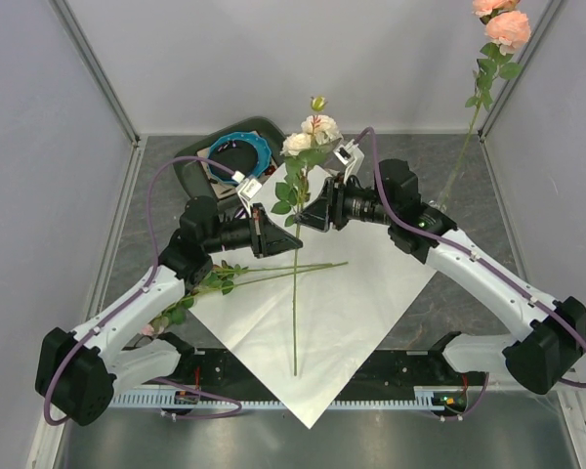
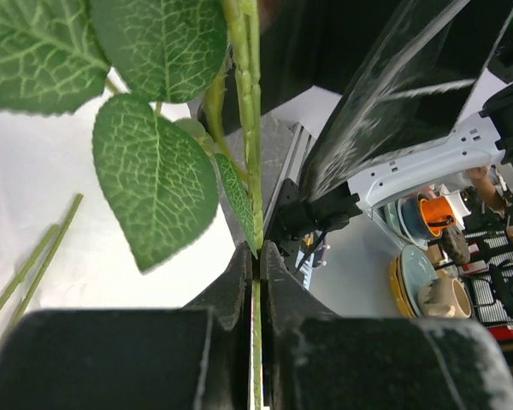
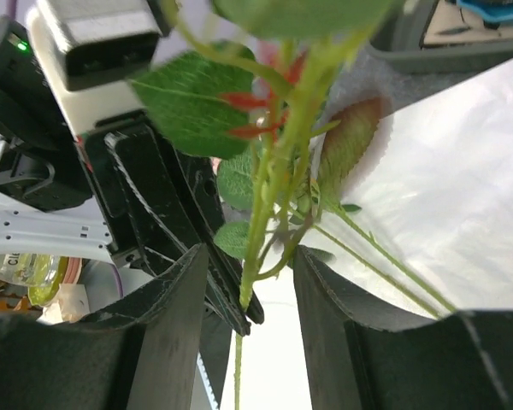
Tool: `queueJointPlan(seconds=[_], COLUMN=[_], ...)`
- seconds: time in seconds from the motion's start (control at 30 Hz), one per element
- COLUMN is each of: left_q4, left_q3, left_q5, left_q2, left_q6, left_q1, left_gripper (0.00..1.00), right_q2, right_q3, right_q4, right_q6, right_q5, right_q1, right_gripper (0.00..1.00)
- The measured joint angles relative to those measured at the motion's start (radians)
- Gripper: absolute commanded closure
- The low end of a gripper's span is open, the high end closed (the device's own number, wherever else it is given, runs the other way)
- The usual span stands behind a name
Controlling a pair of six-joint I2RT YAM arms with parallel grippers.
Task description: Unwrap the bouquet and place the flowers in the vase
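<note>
The cream-white wrapping paper (image 1: 361, 293) lies unfolded flat on the table. My left gripper (image 1: 273, 233) (image 2: 258, 252) is shut on the thin green stem (image 2: 255, 128) of a flower with cream roses (image 1: 311, 132), holding it above the paper. My right gripper (image 1: 311, 213) (image 3: 250, 273) stands open around the same stem (image 3: 265, 213), higher up among its leaves, with a gap on both sides. More flowers (image 1: 283, 271) lie across the paper, their heads under my left arm. A pink rose (image 1: 503, 24) stands tall at the back right. The vase is hidden.
A dark tray with a blue dish (image 1: 239, 151) sits at the back, just behind the left wrist. Grey walls close in the table on three sides. The tall pink rose's stem runs down behind my right arm.
</note>
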Motion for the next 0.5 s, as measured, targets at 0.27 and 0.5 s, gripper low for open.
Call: queueJointPlan(seconds=[0.27,0.5], left_q4=[0.017,0.030], left_q3=[0.008,0.019], left_q5=[0.008,0.013], left_q2=[0.006,0.021], left_q6=[0.000,0.000], left_q1=[-0.001,-0.001], left_gripper=[0.98,0.83], right_q2=[0.000,0.000], right_q3=[-0.068,-0.089], right_q4=[0.018,0.095], right_q6=[0.040,0.113], right_q5=[0.001,0.009], right_q1=[0.014,0.023], right_gripper=[0.65,1.00])
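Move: The left hand already pinches the white flower's stem; the stretch the right hand goes for lies about 3 cm ahead and 3 cm above that grip. From the right hand that stretch is about 1 cm back, 1 cm left and 2 cm below. The vase stands roughly 34 cm right, 14 cm ahead and 22 cm below; the loose stems lie some 4 cm back, 8 cm left and 30 cm down. Right hand sinks about 2 cm, then shuts its half-open fingers on the stem just above the left's kept pinch. ##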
